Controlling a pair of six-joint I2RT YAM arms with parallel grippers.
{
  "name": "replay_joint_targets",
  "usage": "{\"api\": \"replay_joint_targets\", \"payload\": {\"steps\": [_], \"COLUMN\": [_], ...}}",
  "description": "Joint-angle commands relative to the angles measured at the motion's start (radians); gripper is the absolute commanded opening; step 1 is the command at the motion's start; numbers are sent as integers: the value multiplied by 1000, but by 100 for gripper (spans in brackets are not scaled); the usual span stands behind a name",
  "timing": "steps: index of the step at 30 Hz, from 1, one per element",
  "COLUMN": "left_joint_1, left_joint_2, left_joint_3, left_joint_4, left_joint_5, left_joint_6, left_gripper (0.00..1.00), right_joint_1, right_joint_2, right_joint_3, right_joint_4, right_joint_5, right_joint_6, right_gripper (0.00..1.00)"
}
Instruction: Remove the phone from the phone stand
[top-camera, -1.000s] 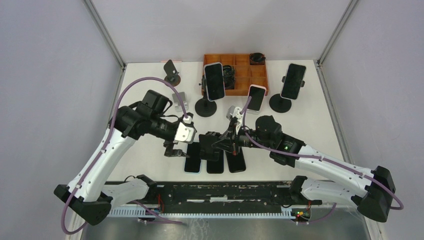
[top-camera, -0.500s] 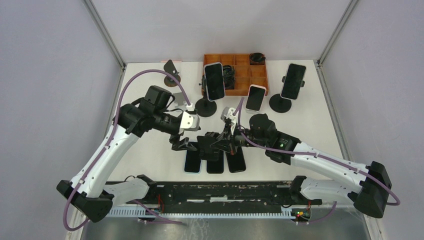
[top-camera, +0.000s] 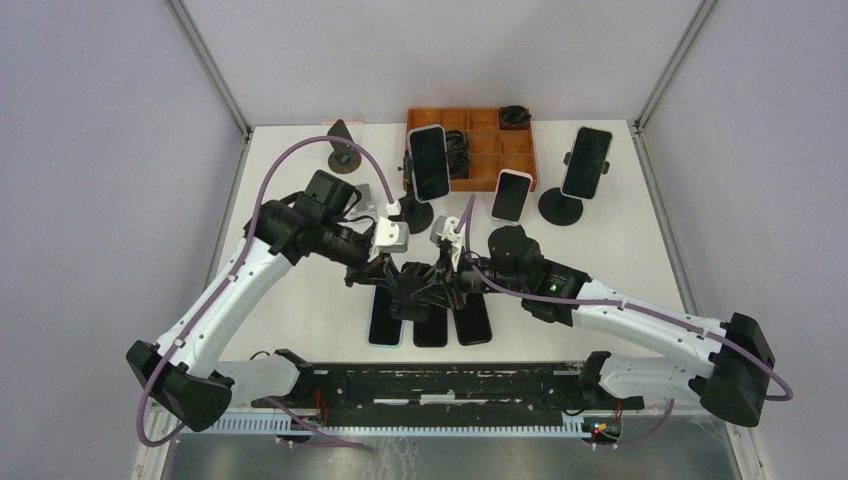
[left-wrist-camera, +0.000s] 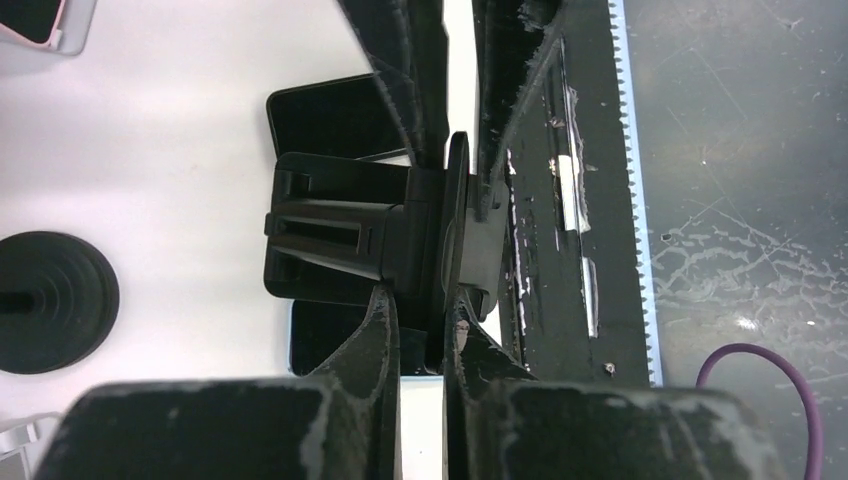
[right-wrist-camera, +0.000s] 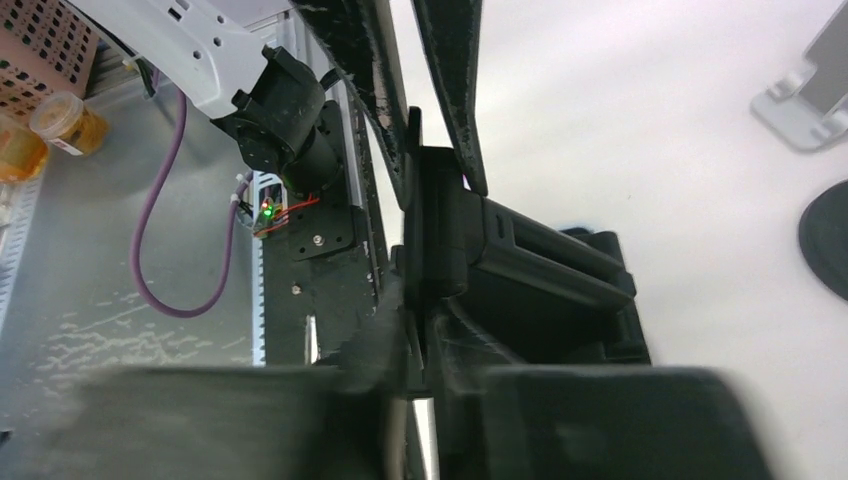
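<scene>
A small black phone stand (top-camera: 415, 290) hangs between both grippers over three phones (top-camera: 430, 322) lying flat near the front edge. No phone sits in it. My left gripper (top-camera: 395, 278) is shut on the stand's thin plate (left-wrist-camera: 457, 215) from one side. My right gripper (top-camera: 433, 283) is letting go of the same plate on the other side; its fingers (left-wrist-camera: 505, 70) show opposite mine in the left wrist view. The stand's body (right-wrist-camera: 545, 270) shows in the right wrist view, with my right gripper (right-wrist-camera: 415, 300) blurred around the plate. Three more phones stand upright on stands at the back (top-camera: 428, 160), (top-camera: 511, 195), (top-camera: 586, 160).
An orange compartment tray (top-camera: 515, 150) sits at the back behind the upright phones. An empty black stand (top-camera: 343, 150) is at the back left. Round black bases (top-camera: 560, 207) carry the tall stands. The metal rail (top-camera: 430, 385) borders the near edge.
My left gripper moved right to the stand and shut on its plate. The right arm shifted slightly left and back with the stand.
</scene>
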Motion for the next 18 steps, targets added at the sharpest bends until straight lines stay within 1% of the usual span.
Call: {"api": "replay_joint_targets", "payload": {"steps": [1, 4, 6, 8, 9, 11, 14, 16, 18], "left_joint_1": [-7, -3, 15, 60, 94, 185, 326, 410, 479], "left_joint_2": [0, 10, 28, 58, 80, 136, 240, 304, 360], "left_joint_3": [-15, -36, -39, -31, -22, 18, 97, 145, 182], "left_joint_4": [17, 16, 7, -2, -18, -72, -206, -262, -276], "left_joint_5": [2, -35, -57, -67, -63, -49, -39, -63, -98], "left_joint_6": [4, -4, -7, -1, 17, 83, 285, 370, 417], "left_gripper": [2, 2, 2, 2, 2, 2, 2, 2, 2], "right_joint_1": [0, -10, -30, -71, -95, -143, -224, -277, -318], "right_joint_2": [7, -12, -41, -84, -106, -160, -237, -272, -295], "right_joint_3": [28, 21, -4, -43, -67, -112, -180, -208, -219], "right_joint_4": [63, 12, -6, -2, 1, 6, 14, 10, -7], "right_joint_5": [43, 128, 168, 160, 153, 135, 96, 73, 63], "right_joint_6": [10, 15, 28, 55, 74, 101, 148, 170, 184], "right_gripper": [36, 58, 68, 75, 78, 80, 83, 84, 85]}}
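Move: The left hand already pinches the left side of the black phone stand, whose middle lies some 3 cm to its right and 2 cm lower; the stand lies about 4 cm left of the right hand and 2 cm below. From the left hand, the silver stand stands roughly 28 cm ahead, 9 cm left and 21 cm down. The round-based stand's foot is about 28 cm ahead and 3 cm right, 22 cm down; the blue-edged phone lies almost underneath, 2 cm left and 23 cm down. The right hand opens from nearly shut to wide, lets go of the black stand's right side and backs off about 8 cm to the right and 6 cm forward, swinging some 20 degrees clockwise. The left hand keeps its pinch on the stand, sinks a little first, then sweeps it forward and left towards the silver stand, about 9 cm forward, 8 cm left and 6 cm down in all, speeding up and turning some 15 degrees counter-clockwise. ##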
